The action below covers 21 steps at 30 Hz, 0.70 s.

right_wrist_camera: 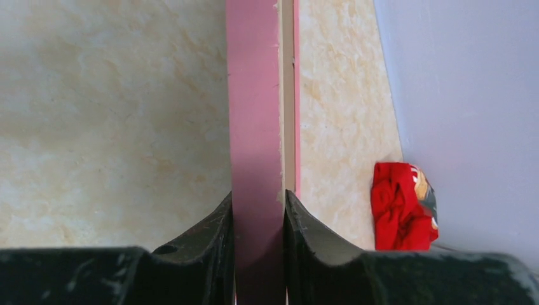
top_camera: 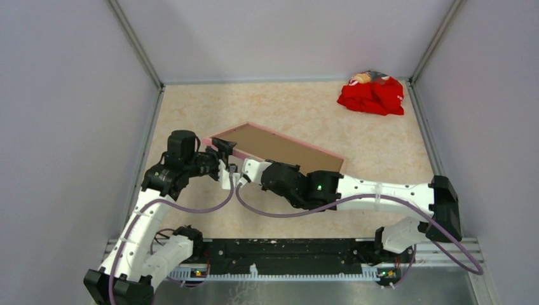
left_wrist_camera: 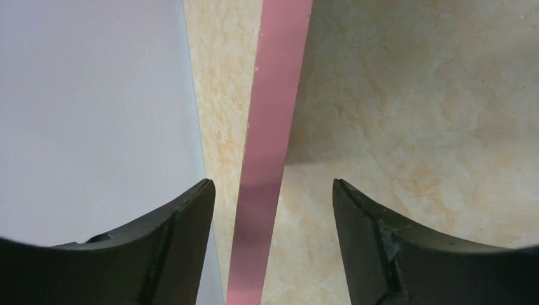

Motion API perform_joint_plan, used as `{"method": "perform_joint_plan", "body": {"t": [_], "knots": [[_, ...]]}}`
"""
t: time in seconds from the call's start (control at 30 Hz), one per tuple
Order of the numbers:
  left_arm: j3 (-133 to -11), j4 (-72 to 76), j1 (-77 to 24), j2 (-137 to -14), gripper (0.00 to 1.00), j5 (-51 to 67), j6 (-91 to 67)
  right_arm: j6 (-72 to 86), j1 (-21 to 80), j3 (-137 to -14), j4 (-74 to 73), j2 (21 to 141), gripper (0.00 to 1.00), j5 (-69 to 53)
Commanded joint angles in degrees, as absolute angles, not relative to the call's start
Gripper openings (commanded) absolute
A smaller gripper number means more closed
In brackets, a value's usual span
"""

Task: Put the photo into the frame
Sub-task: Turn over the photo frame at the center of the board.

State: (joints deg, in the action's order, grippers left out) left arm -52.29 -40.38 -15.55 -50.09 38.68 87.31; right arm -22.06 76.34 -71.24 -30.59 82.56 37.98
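Observation:
The frame (top_camera: 318,150) has pink edges and stands tilted on the beige table, left of centre, with its brown backing board (top_camera: 279,149) facing the camera. The photo is hidden. My right gripper (top_camera: 281,166) is shut on the frame's near left edge; in the right wrist view both fingers (right_wrist_camera: 257,210) press on the pink edge (right_wrist_camera: 254,95). My left gripper (top_camera: 224,150) is open at the frame's left corner. In the left wrist view the pink edge (left_wrist_camera: 270,127) runs between the spread fingertips (left_wrist_camera: 273,190) without touching either.
A crumpled red cloth (top_camera: 372,94) lies at the back right corner and also shows in the right wrist view (right_wrist_camera: 403,206). Grey walls enclose the table; the left wall (left_wrist_camera: 95,114) is close to my left gripper.

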Motion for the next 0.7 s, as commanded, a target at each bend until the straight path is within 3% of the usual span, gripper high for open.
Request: {"method": "perform_joint_plan", "body": {"t": [0.0,0.03,0.07,0.37,0.67], "knots": [[-54.4,-35.5,-15.5,-47.3,0.82,43.3,79.6,-22.1,76.6,-72.9,-26.4,79.0,0.17,40.7],[-54.4,-35.1,-15.5,-46.8,0.95,43.1,79.1,-21.8,76.5,-73.1,-26.2,78.7,0.17,40.8],[-54.5,-34.5,-15.5,-46.4,0.98,43.0,77.9,-21.7,76.3,-73.4,-26.0,78.5,0.17,40.8],[-62.2,-26.1,-10.5,-50.4,0.99,41.0,54.0,-11.2,65.3,-89.3,-36.2,83.9,0.16,26.6],[-80.9,-33.4,-3.5,-65.2,0.99,42.4,39.0,-2.3,51.4,-119.0,-55.3,102.2,0.12,18.0]]}}
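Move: The photo frame is tilted up on its far long edge, and the right fingers are already shut on the raised near rim; its middle lies about 9 cm ahead of that hand, 4 cm to the right and 10 cm below. The far rim is down by the table, some 17 cm ahead, 8 cm right and 20 cm below; the red cloth lies roughly 33 cm ahead, 37 cm right and 20 cm below. From the left hand, whose part-open fingers straddle the same rim, the frame's middle is about 6 cm ahead, 19 cm right and 12 cm lower. Keeping its pinch on the rim, the right hand lifts slowly at first, then swings the frame forward about 10 cm and up some 8, its fingers tipping down while it turns about 15 degrees clockwise. The left fingers spread fully and leave the rim; that hand rises 13 cm, then also goes forward about 7, turning counter-clockwise and rolling its left side down. ##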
